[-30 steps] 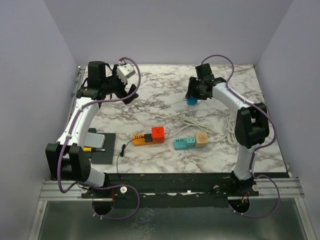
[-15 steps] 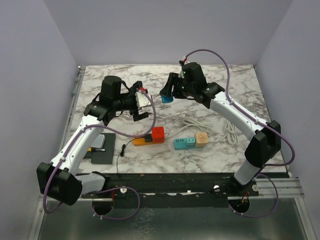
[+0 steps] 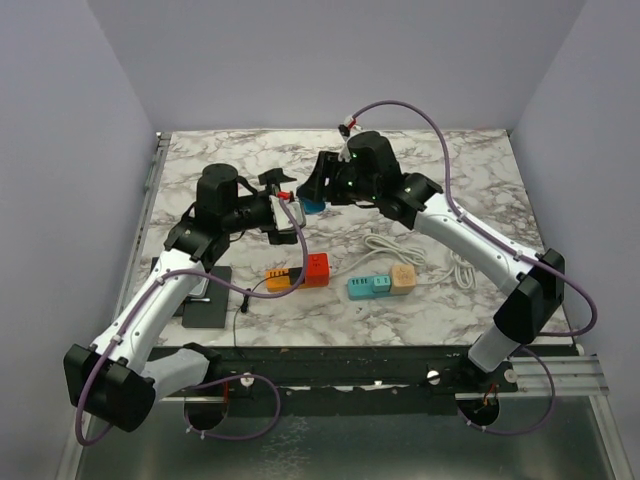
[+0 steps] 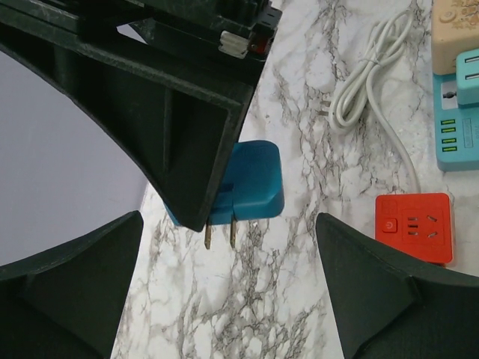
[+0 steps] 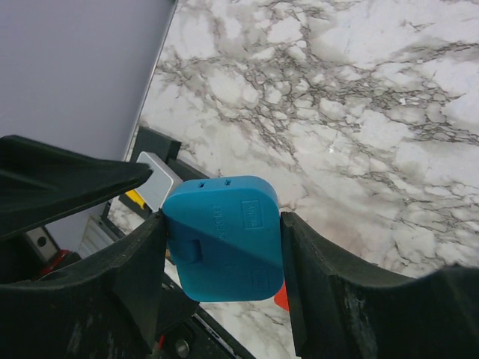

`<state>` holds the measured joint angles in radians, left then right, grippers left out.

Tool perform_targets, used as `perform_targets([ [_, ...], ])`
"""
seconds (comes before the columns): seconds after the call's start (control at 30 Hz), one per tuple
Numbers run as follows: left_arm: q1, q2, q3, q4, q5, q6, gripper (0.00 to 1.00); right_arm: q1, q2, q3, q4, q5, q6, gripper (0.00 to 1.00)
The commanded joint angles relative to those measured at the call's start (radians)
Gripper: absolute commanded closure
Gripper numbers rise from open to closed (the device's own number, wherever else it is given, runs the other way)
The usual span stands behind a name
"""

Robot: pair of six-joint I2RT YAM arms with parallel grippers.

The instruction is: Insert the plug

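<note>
My right gripper (image 3: 312,196) is shut on a blue plug (image 3: 314,204) and holds it in the air above the middle of the marble table. In the right wrist view the blue plug (image 5: 223,236) sits squeezed between my two fingers (image 5: 337,284). My left gripper (image 3: 286,212) is open and empty, just left of the plug. In the left wrist view the plug (image 4: 253,182) hangs ahead of my open left gripper (image 4: 228,250), its two metal prongs pointing down. A red socket cube (image 3: 317,268) joined to an orange strip (image 3: 284,278) lies below; the cube also shows in the left wrist view (image 4: 414,226).
A teal power strip (image 3: 369,288) with a beige block (image 3: 403,278) lies right of the red cube. A coiled white cable (image 3: 455,262) lies behind them. A black pad with a grey device (image 3: 200,290) sits at the left edge. A thin black wire (image 3: 243,298) lies beside the orange strip.
Both arms swung closer together above the table. The right gripper carried the blue plug leftward, next to the open left gripper.
</note>
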<state>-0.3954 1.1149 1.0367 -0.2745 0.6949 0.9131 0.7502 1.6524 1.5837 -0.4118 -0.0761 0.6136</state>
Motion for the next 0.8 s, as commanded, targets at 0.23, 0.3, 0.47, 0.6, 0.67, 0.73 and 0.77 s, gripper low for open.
perform_targets([
  [0.23,-0.010,0.013,0.040,0.041,0.024,-0.092,0.01,0.066,-0.055,0.033,0.049,0.046,0.013,0.61],
  [0.3,-0.011,0.010,0.035,0.040,0.026,-0.092,0.01,0.073,-0.057,0.038,0.050,0.054,0.011,0.61],
  [0.47,-0.010,0.013,0.033,0.041,0.015,-0.093,0.03,0.082,-0.066,0.035,0.056,0.068,0.010,0.61],
  [0.6,-0.010,0.016,0.036,0.041,0.017,-0.082,0.24,0.087,-0.072,0.032,0.064,0.067,0.011,0.61],
  [0.67,-0.010,0.019,0.043,0.040,0.020,-0.077,0.43,0.089,-0.076,0.027,0.068,0.063,0.016,0.61],
  [0.73,-0.011,0.022,0.057,0.040,0.029,-0.075,0.62,0.090,-0.081,0.019,0.076,0.053,0.022,0.61],
  [0.77,-0.011,0.022,0.064,0.040,0.033,-0.074,0.68,0.090,-0.083,0.015,0.080,0.049,0.024,0.61],
])
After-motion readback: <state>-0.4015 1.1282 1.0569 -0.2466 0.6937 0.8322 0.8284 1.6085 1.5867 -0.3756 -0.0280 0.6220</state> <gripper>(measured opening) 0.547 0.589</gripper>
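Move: The blue plug, held in the right gripper with its prongs out, is about 3 cm ahead of the open left fingers, 3 cm to their right and 2 cm lower. From the right hand, the gap between those left fingers lies roughly 3 cm back, 3 cm left and 2 cm up. Some 25 cm below the left hand are the red adapter, 1 cm back and 1 cm right, and the teal strip, 4 cm back and 15 cm right. Keep the right gripper shut on the blue plug and carry it back and left, then up, about 4 cm in all, into the gap of the left gripper. Hold the left hand nearly still, fingers wide open, until the plug sits between them, then close them roughly halfway onto its sides; don't open the right gripper yet. ##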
